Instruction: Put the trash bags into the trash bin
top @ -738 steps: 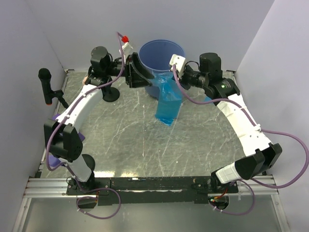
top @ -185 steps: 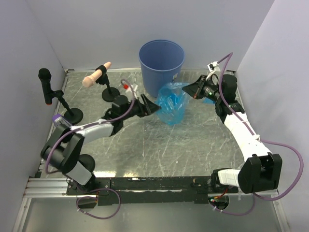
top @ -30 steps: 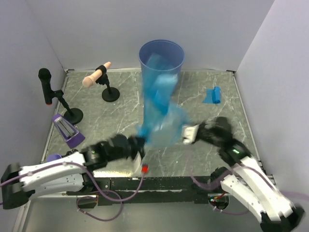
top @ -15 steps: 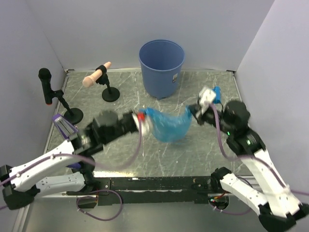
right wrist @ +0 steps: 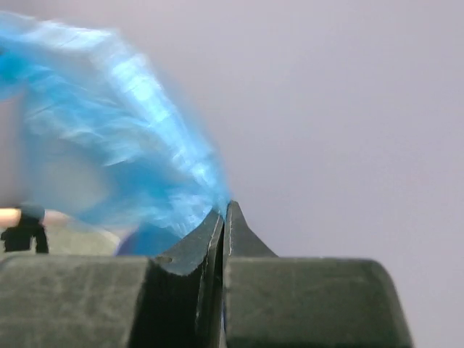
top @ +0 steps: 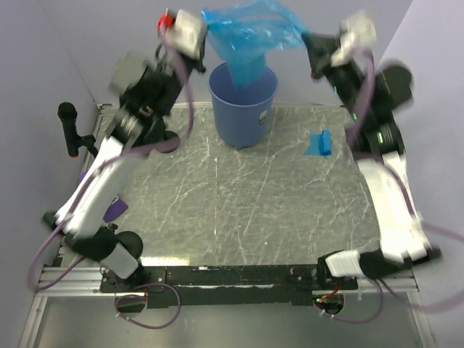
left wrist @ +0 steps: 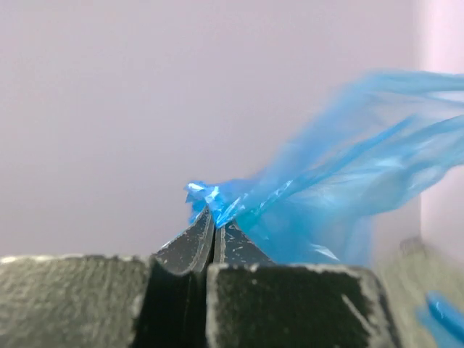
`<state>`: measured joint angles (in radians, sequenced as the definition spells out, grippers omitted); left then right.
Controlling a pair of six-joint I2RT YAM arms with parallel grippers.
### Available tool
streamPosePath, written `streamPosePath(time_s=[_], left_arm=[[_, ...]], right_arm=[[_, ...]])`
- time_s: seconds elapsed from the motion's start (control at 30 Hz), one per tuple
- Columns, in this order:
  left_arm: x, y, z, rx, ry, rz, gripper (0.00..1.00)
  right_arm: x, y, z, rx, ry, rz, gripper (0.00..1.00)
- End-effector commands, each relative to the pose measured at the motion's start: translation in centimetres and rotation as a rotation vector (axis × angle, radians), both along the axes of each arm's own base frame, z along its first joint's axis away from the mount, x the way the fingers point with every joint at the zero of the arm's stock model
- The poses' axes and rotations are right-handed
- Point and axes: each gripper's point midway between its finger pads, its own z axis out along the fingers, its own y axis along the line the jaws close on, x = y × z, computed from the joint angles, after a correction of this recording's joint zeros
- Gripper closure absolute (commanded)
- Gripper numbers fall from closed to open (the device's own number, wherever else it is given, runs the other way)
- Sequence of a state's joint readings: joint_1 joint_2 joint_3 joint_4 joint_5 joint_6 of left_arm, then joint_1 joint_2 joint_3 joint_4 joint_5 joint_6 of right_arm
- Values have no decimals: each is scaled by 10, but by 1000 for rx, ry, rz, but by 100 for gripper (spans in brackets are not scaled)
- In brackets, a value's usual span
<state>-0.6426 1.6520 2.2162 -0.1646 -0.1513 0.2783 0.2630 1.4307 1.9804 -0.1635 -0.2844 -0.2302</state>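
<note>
A translucent blue trash bag [top: 250, 36] is stretched high in the air between both arms, its lower end hanging down toward the mouth of the round blue trash bin [top: 243, 109] at the back of the table. My left gripper [top: 204, 16] is shut on the bag's left edge; in the left wrist view the film [left wrist: 348, 181] bunches out of the closed tips [left wrist: 212, 217]. On the bag's right edge my right gripper [top: 308, 36] is shut, the film [right wrist: 123, 145] pinched at its tips [right wrist: 225, 210]. A second small folded blue trash bag [top: 320, 143] lies on the table right of the bin.
A black microphone on a stand [top: 69, 130] is at the left edge. A purple object [top: 114, 210] lies on the table's left side behind the left arm. Grey walls close in the back and both sides.
Both arms have swung the bag up from low over the table's middle to high above the bin. The bag now hangs spread between them, over the bin's mouth.
</note>
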Motion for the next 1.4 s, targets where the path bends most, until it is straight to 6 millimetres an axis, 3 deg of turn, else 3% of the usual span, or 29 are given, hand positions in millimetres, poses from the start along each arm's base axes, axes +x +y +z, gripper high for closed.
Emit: streamPosePath(time_s=[0.0,0.03,0.07,0.13,0.2,0.23,0.27,0.3,0.33,0.37,0.43,0.5,0.6,0.67,0.8,0.93,1.0,1.1,1.17,1.23,1.27,1.3,1.33,1.37], left_arm=[[-172,21,114,-3,-722,-50,99],[-185,9,99,63,-766,-51,99],[-190,-6,70,150,-769,-75,99],[-204,-38,-11,424,-787,-200,99],[-213,-66,-134,746,-708,-413,99],[-220,-69,-208,962,-676,-530,99],[-231,-53,-323,1286,-554,-730,99],[-235,-27,-385,1532,-528,-817,99],[-240,-10,-419,1636,-484,-866,99],[-246,-9,-425,1595,-432,-876,99],[-249,-23,-398,1389,-360,-835,99],[-252,-35,-368,1248,-344,-810,99],[-248,-46,-337,1102,-237,-771,99],[-239,-49,-327,971,-38,-726,99],[-198,-56,-298,618,365,-509,99],[-156,-37,-289,336,614,-395,99],[-125,-22,-289,279,704,-289,99],[-62,3,-256,209,715,-112,99],[-28,17,-182,147,577,-29,99],[-8,28,-98,88,379,21,99],[-7,31,-57,64,264,33,99],[-13,34,-14,26,141,27,99],[-24,37,27,-8,4,9,99],[-45,41,67,-48,-137,-21,99]], right_arm=[[-195,13,90,-192,-783,118,100],[-195,20,68,-238,-762,141,100],[-190,28,37,-288,-706,176,100],[-174,40,-42,-386,-550,232,100],[-164,48,-144,-519,-373,303,100],[-160,50,-215,-622,-242,355,100],[-163,48,-289,-745,-74,428,100],[-176,40,-355,-897,74,523,100],[-202,30,-404,-980,228,645,100],[-220,23,-423,-1000,317,706,100],[-249,17,-424,-951,381,757,100],[-256,20,-400,-851,309,715,100],[-249,27,-361,-721,223,645,100],[-237,32,-336,-615,263,597,100],[-200,39,-291,-420,407,478,100],[-143,36,-257,-296,470,276,100],[-112,31,-245,-267,476,173,100],[-55,15,-202,-223,410,24,100],[-14,-4,-151,-171,342,-76,100],[4,-5,-82,-128,225,-83,100],[3,-4,-40,-112,126,-72,100],[-13,-5,18,-84,-37,-64,100],[-28,1,51,-72,-151,-21,100],[-61,6,91,-70,-317,31,100]])
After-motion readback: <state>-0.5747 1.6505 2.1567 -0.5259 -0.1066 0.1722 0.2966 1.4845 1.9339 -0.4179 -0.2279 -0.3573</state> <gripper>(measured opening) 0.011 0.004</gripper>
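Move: Each closed gripper holds one side of the trash bag's rim, high over the table. The trash bin stands about 11 cm ahead of the left hand, 9 cm to its right and 48 cm below; a black stand's base is some 9 cm ahead, 16 cm left. From the right hand, the bin is about 11 cm ahead, 12 cm left and 48 cm down, and a blue bag roll lies roughly 8 cm ahead, 13 cm right, on the table. Both grippers keep the bag's rim pinched and flap it together: first fast back over 20 cm with the tips tilting up, down some 45 cm beside the robot's near side while the hands roll opposite ways, then forward and back up to about 15 cm below where they began, the rolls mostly undone and the fingers pitched further down. ##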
